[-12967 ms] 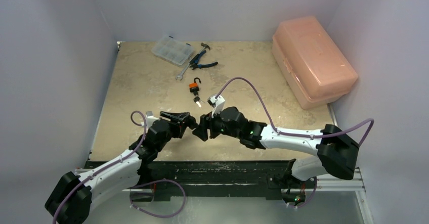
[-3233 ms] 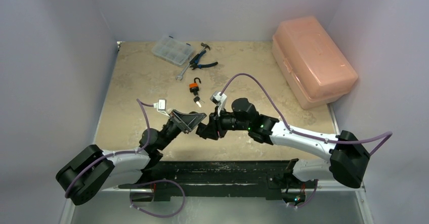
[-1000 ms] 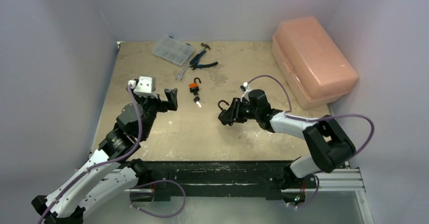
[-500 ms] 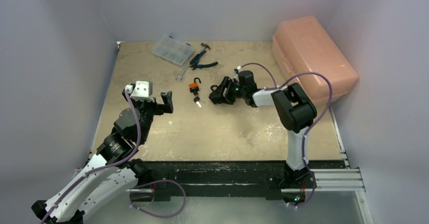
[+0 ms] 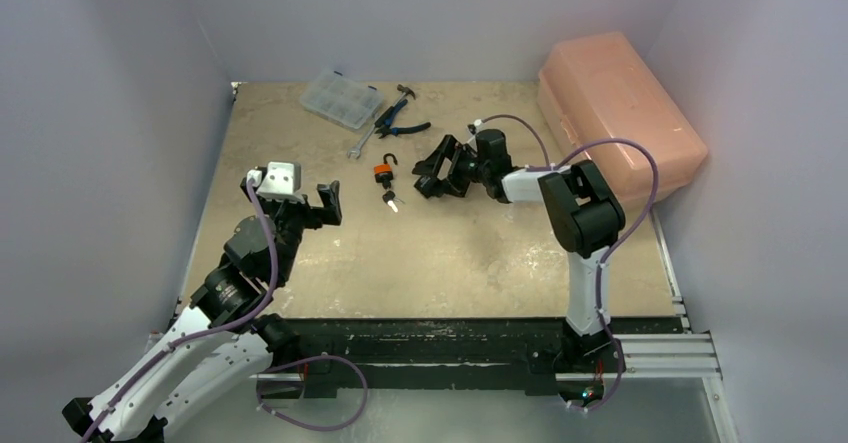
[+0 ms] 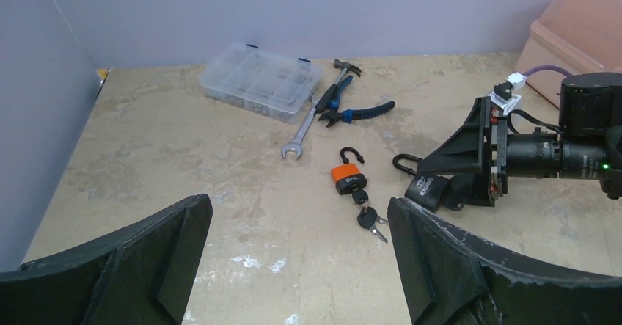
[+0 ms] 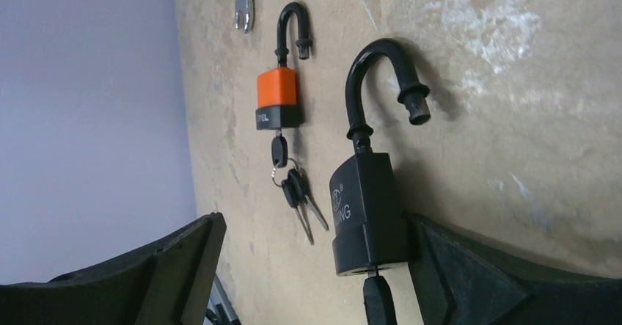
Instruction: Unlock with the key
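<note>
A black padlock lies on the table with its shackle swung open and a key in its keyhole. My right gripper is open around it; the padlock's body rests against one finger. Just left of it lies an orange padlock, shackle open too, with a bunch of keys in its lock. My left gripper hovers open and empty at the left, facing both padlocks and the right gripper.
At the back lie a clear organiser box, a hammer, blue-handled pliers and a wrench. A large pink toolbox fills the right rear corner. Walls close in on three sides.
My right gripper has carried the black padlock from mid-table to beside the orange padlock and has opened, leaving it on the table. The left arm has risen well clear and turned.
</note>
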`<state>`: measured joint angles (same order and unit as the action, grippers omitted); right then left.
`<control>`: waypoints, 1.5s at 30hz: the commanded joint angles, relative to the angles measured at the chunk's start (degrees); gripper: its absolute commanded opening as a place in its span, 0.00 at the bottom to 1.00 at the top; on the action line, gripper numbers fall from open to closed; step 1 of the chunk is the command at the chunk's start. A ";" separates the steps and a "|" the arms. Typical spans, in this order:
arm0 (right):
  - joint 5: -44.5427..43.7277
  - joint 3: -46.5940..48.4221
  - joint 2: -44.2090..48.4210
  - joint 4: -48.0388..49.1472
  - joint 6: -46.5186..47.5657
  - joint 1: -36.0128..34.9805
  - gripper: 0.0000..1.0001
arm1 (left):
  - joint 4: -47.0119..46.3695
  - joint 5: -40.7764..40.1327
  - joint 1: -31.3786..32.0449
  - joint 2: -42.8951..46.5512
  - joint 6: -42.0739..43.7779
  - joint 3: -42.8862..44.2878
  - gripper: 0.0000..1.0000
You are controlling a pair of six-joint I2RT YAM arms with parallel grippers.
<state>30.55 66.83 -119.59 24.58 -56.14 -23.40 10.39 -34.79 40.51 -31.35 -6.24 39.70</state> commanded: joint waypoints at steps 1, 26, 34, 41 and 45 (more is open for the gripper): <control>-1.83 -2.47 6.62 -1.76 3.91 0.11 0.99 | -1.85 0.23 -0.36 0.59 1.28 0.11 0.99; -32.85 -12.74 47.26 -28.92 29.48 -0.11 0.99 | -1.43 0.67 -0.37 0.99 1.85 0.11 0.99; -31.26 -14.06 60.51 -28.32 32.73 -0.16 0.99 | -1.55 2.01 -0.35 1.86 1.40 -0.14 0.99; -31.53 -13.98 72.61 -28.91 35.85 -0.16 0.99 | -1.70 2.41 -0.39 1.82 1.71 -0.33 0.99; -32.81 -15.10 79.72 -28.55 36.84 -0.16 0.99 | -1.77 2.56 -0.42 2.06 1.92 -0.41 0.99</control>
<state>-0.60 52.86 -45.34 -5.10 -22.00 -23.46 10.37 -33.01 40.51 -29.80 -6.13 39.46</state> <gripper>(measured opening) 0.987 0.990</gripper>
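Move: The black padlock, shackle open and key in its foot, sits between the right gripper's open fingers, its body by the lower finger, about 4 cm below the hand point and 1 cm to its left. The orange padlock lies some 9 cm left and 2 cm ahead of that hand, its keys 7 cm left and 5 cm back. From the left gripper the black padlock is about 18 cm ahead, 22 cm right and 27 cm below. Keep the right gripper wide open and draw it off the black padlock: first slide low to the right and slightly back so the lower finger comes out, then climb steeply, still going right and back, about 30 cm up in all. Tip the fingers upward some 50 degrees on the way while rolling and swinging the hand clockwise a little. ##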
